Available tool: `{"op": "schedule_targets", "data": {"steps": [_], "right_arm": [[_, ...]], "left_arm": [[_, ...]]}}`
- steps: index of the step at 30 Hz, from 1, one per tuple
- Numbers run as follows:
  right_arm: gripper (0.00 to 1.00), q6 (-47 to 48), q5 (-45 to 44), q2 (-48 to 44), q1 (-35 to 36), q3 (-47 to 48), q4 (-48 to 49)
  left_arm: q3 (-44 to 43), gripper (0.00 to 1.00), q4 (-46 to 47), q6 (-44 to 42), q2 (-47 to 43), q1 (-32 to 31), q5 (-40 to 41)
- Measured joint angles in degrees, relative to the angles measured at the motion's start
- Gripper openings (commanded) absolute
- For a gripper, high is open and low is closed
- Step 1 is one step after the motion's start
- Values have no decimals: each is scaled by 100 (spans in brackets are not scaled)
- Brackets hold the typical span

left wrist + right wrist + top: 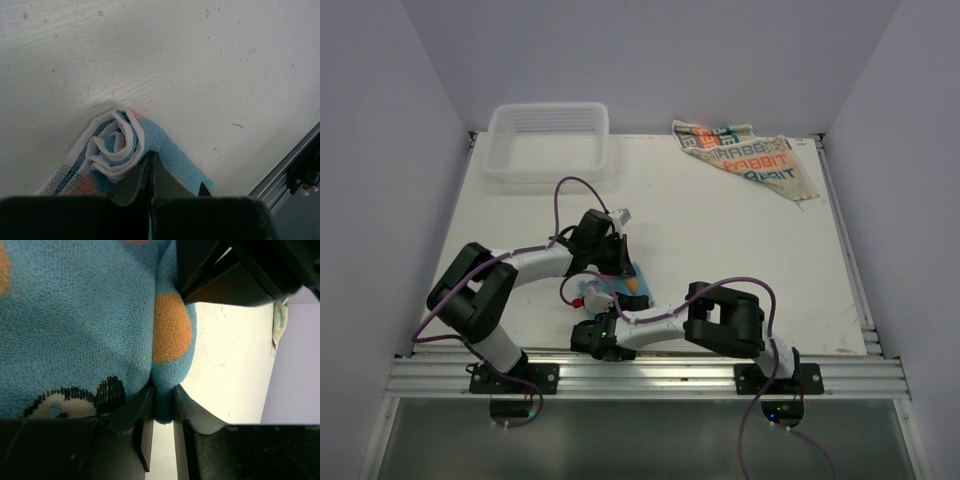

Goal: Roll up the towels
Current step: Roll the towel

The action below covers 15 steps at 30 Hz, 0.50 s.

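The blue towel point(117, 145), with orange dots and a white backing, lies rolled into a spiral near the table's front edge point(608, 290). My left gripper point(150, 156) is shut, its tips resting on top of the roll point(617, 262). My right gripper point(163, 400) comes in from the near side point(604, 314) with a narrow fold of the blue towel point(75, 315) pinched between its fingers. The cream towel with orange and teal lettering point(745, 158) lies crumpled and unrolled at the back right of the table.
A white slatted basket point(545, 176) stands at the back left. The aluminium rail point(285, 175) runs along the table's near edge, close to the roll. The left arm's dark body point(235, 270) hangs just above the right gripper.
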<state>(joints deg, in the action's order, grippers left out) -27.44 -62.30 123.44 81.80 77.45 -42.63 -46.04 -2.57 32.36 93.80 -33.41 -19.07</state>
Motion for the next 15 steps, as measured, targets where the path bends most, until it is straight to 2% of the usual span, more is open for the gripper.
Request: {"op": "schedule_targets", "data": {"steps": [6,12,15], "right_arm": [[39,-79,116,-741,-22,-846,892],[43,-262,396,-1224,-61,-1115,1283],[49,-280,664,-1554,-79,-1322,1497]], "left_arm": [[-55,0,20,76,92,0,-4],[-79,0,157,146,210,2,0],[-79,0,212,157,238,2,0]]}}
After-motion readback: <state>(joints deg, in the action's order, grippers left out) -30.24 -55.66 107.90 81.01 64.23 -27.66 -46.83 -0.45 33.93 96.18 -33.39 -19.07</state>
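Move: The right hand has the near end of the blue towel's rolled edge between its fingers; that edge's middle lies about 4 cm ahead and 1 cm to the left, about level in height. The towel's flat part, with the Mickey face, centres roughly 2 cm ahead and 7 cm left, slightly lower. For the left hand, set down on the far end, the rolled edge's middle is about 4 cm back, 2 cm right and 1 cm below. Upwards by about 2 cm and, later, slightly back, the right hand comes free of the rolled edge's near end, rolling some 20 degrees so that its left side rises, while its partly open fingers spread to about half open on either side of it. The left hand, fingers still shut, keeps pressing down on the far end of the roll, creeping barely a centimetre. ##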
